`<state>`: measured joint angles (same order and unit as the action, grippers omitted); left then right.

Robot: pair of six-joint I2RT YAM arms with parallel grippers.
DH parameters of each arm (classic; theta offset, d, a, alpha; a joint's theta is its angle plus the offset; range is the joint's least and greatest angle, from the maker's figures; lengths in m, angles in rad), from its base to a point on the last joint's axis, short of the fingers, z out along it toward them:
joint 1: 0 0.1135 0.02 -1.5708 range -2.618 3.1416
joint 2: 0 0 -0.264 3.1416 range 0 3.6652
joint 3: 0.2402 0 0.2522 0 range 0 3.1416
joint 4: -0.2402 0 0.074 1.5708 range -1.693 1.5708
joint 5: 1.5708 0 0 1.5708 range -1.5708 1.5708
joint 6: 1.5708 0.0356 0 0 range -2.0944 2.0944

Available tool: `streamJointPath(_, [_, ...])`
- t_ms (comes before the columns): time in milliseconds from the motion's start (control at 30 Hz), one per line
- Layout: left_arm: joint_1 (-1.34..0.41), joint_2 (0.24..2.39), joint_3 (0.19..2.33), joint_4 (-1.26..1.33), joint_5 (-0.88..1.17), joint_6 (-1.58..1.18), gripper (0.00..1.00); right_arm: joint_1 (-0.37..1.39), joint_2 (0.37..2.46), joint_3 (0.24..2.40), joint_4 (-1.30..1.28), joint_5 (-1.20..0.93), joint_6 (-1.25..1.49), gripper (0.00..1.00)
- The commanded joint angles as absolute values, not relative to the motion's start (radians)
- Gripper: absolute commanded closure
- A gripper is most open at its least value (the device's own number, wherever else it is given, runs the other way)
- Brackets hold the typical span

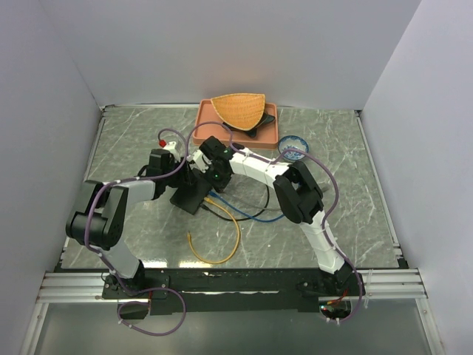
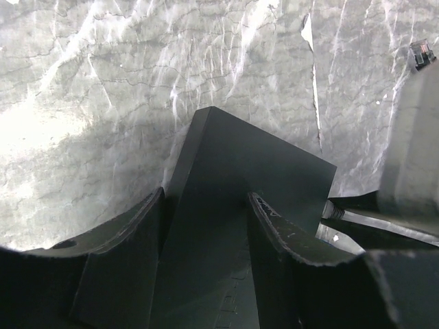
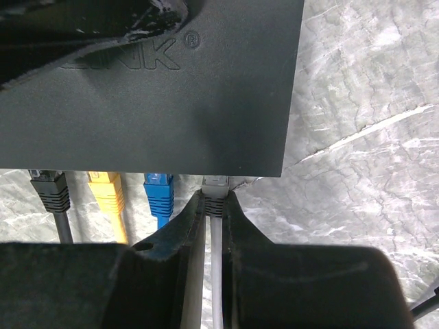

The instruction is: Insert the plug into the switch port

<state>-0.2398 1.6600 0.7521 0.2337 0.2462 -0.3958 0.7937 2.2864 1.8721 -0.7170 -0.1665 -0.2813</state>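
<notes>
The switch is a flat black box left of the table's middle. My left gripper is half open around it; in the left wrist view the switch sits loosely between my fingers. My right gripper is shut on a grey plug with its tip at the switch's socket edge. How deep it sits is hidden under the box. A black plug, a yellow plug and a blue plug sit in sockets to its left. In the top view my right gripper is against the switch's right side.
Yellow, blue and black cables loop over the table near the arms. An orange tray at the back holds a wicker basket on a black dish. A blue bowl lies nearby.
</notes>
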Motion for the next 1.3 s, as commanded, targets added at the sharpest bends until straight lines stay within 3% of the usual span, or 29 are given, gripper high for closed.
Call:
streamJointPath(0, [-0.350,1.695,0.782,0.215,0.546,-0.456,0.48,0.830,2.224,1.879,-0.288,-0.275,-0.258,1.00])
streamJointPath(167, [-0.348,1.701,0.785,0.209,0.525,-0.462,0.45,0.831,2.212,1.861,-0.304,-0.258,-0.258,1.00])
streamJointPath(367, [-0.313,1.666,0.759,0.199,0.453,-0.483,0.40,0.831,2.171,1.783,-0.287,-0.224,-0.255,0.88])
streamJointPath(633, [-0.238,1.580,0.695,0.193,0.367,-0.531,0.35,0.830,2.154,1.763,-0.325,-0.141,-0.239,0.88])
streamJointPath(900, [-0.207,1.548,0.678,0.172,0.307,-0.581,0.30,0.831,2.102,1.724,-0.364,-0.117,-0.244,0.58])
streamJointPath(1100, [-0.193,1.462,0.655,0.130,0.181,-0.620,0.16,0.831,2.051,1.669,-0.370,-0.031,-0.259,0.43])
streamJointPath(1267, [-0.193,1.263,0.617,0.066,0.042,-0.641,0.02,0.831,1.936,1.574,-0.331,-0.002,-0.247,0.29])
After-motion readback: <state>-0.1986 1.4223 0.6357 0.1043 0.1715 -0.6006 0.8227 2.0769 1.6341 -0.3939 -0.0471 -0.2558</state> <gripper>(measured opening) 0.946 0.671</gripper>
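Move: The grey plug is already in the switch's port, pinched by the right hand, its middle only about 1 cm to that hand's left. From the right hand the blue plug sits roughly 2 cm back and 1 cm left, the yellow one 5 cm back and 2 cm left; the switch's middle is 7 cm left, 2 cm back. From the left hand, the switch's middle lies about 5 cm back and 2 cm right, the grey plug 3 cm back and 8 cm right, both slightly lower. The grey plug stays held in its port while the left hand keeps bracing the switch's side opposite the cables. Then the right fingers open and let go of the plug, lifting about 5 cm clear and slightly forward and tilting some 15 degrees outward; the left fingers spread wider as that hand backs off the switch, back-left and then up. ##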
